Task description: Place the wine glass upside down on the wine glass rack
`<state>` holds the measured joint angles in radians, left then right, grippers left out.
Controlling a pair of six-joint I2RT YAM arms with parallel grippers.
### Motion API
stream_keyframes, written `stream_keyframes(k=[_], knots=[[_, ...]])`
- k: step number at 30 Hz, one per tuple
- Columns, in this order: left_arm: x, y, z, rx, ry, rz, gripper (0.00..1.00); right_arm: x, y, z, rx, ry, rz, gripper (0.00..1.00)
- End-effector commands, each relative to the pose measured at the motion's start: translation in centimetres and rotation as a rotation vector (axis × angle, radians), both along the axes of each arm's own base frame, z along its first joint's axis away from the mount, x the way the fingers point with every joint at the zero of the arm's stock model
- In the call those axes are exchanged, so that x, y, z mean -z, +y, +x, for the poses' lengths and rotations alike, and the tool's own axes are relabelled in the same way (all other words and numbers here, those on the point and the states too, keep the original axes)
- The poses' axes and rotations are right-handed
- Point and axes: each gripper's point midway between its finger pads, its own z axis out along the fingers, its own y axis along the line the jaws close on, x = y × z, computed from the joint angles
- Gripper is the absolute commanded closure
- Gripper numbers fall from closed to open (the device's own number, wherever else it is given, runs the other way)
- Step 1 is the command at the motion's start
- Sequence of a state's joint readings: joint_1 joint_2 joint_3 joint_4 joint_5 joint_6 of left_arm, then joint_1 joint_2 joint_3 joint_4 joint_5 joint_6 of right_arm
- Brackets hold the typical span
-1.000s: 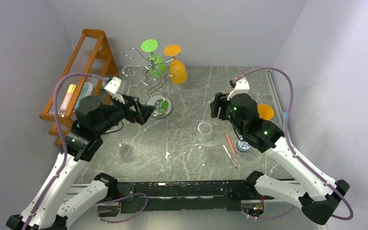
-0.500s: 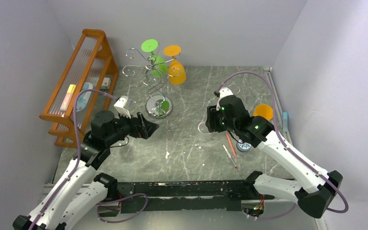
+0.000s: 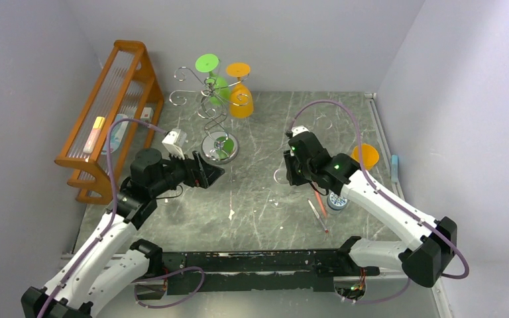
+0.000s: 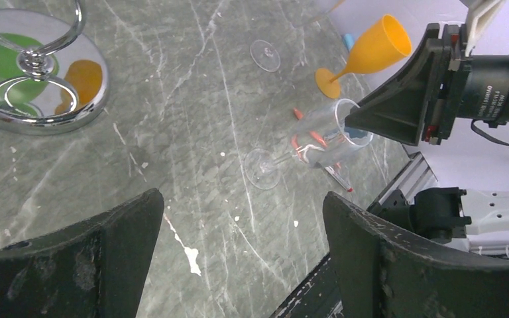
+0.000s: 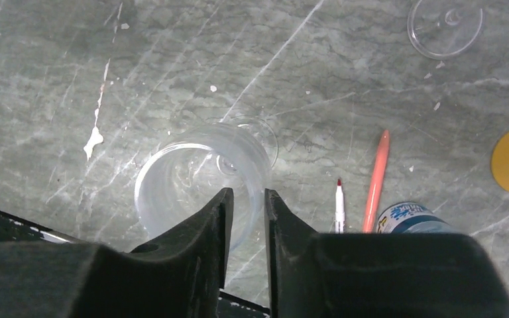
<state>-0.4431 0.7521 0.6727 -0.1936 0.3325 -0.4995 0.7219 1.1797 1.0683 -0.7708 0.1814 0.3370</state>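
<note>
A clear wine glass (image 5: 192, 172) stands upright on the grey table, right of the middle (image 3: 278, 176). My right gripper (image 5: 247, 192) comes down on its rim, one finger inside the bowl and one outside, with a narrow gap between them. Whether they press the wall does not show. The left wrist view has the same glass (image 4: 321, 136) under the right gripper (image 4: 354, 124). The silver wine glass rack (image 3: 215, 112) stands at the back with a green glass (image 3: 217, 89) and an orange glass (image 3: 241, 103) hanging from it. My left gripper (image 3: 215, 173) is open and empty near the rack's mirrored base (image 4: 40, 86).
An orange wooden slatted rack (image 3: 109, 99) lines the left wall. An upright orange glass (image 3: 366, 156) stands at the right. A second clear glass (image 5: 445, 26) stands behind. Two pens (image 3: 318, 202) and a small can (image 3: 337, 201) lie near the right arm.
The right gripper has moved left and down onto the clear glass's rim and narrowed its jaws. The left arm has swung down and right from beside the rack, staying open.
</note>
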Motion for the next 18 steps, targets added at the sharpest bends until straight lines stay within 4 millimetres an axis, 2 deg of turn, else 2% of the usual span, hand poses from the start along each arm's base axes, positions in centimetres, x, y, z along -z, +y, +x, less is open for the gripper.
stream_keyframes(k=[1,6,13,18], knots=[[-0.5,-1.0,-0.4,0.073,-0.018,-0.027,0.07,0.1,-0.3,0.1,0.005,0.000,-0.027,0.78],[-0.2,-1.1,-0.5,0.081,-0.002,-0.017,0.08,-0.4,0.0,0.4,0.010,-0.020,-0.018,0.99],[-0.3,0.4,0.5,-0.090,0.121,-0.040,0.08,-3.2,1.2,1.4,0.009,-0.128,0.091,1.00],[-0.2,0.7,0.5,-0.198,0.275,-0.138,0.07,-6.4,2.7,2.4,0.018,-0.284,0.280,1.00]])
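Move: The rim of the near clear wine glass lies right at the right hand's fingers, one finger inside the bowl. The glass's middle is about 3 cm to the left, 1 cm back and 7 cm below. From this hand the orange pen lies 10 cm to the right and level with it, the blue jar 14 cm right and 1 cm back, and a second clear glass 12 cm ahead and 7 cm right. From the left hand the near glass is some 18 cm to the right, level ahead, and 13 cm lower. The right fingers close from about a third open and pinch the near wall of the clear wine glass at its rim, one pad inside and one outside, while the hand stays almost in place. Then, keeping the pinch, the right hand starts upward by about 2.5 cm, easing roughly 1 cm forward, its fingertips tilting up slightly. ##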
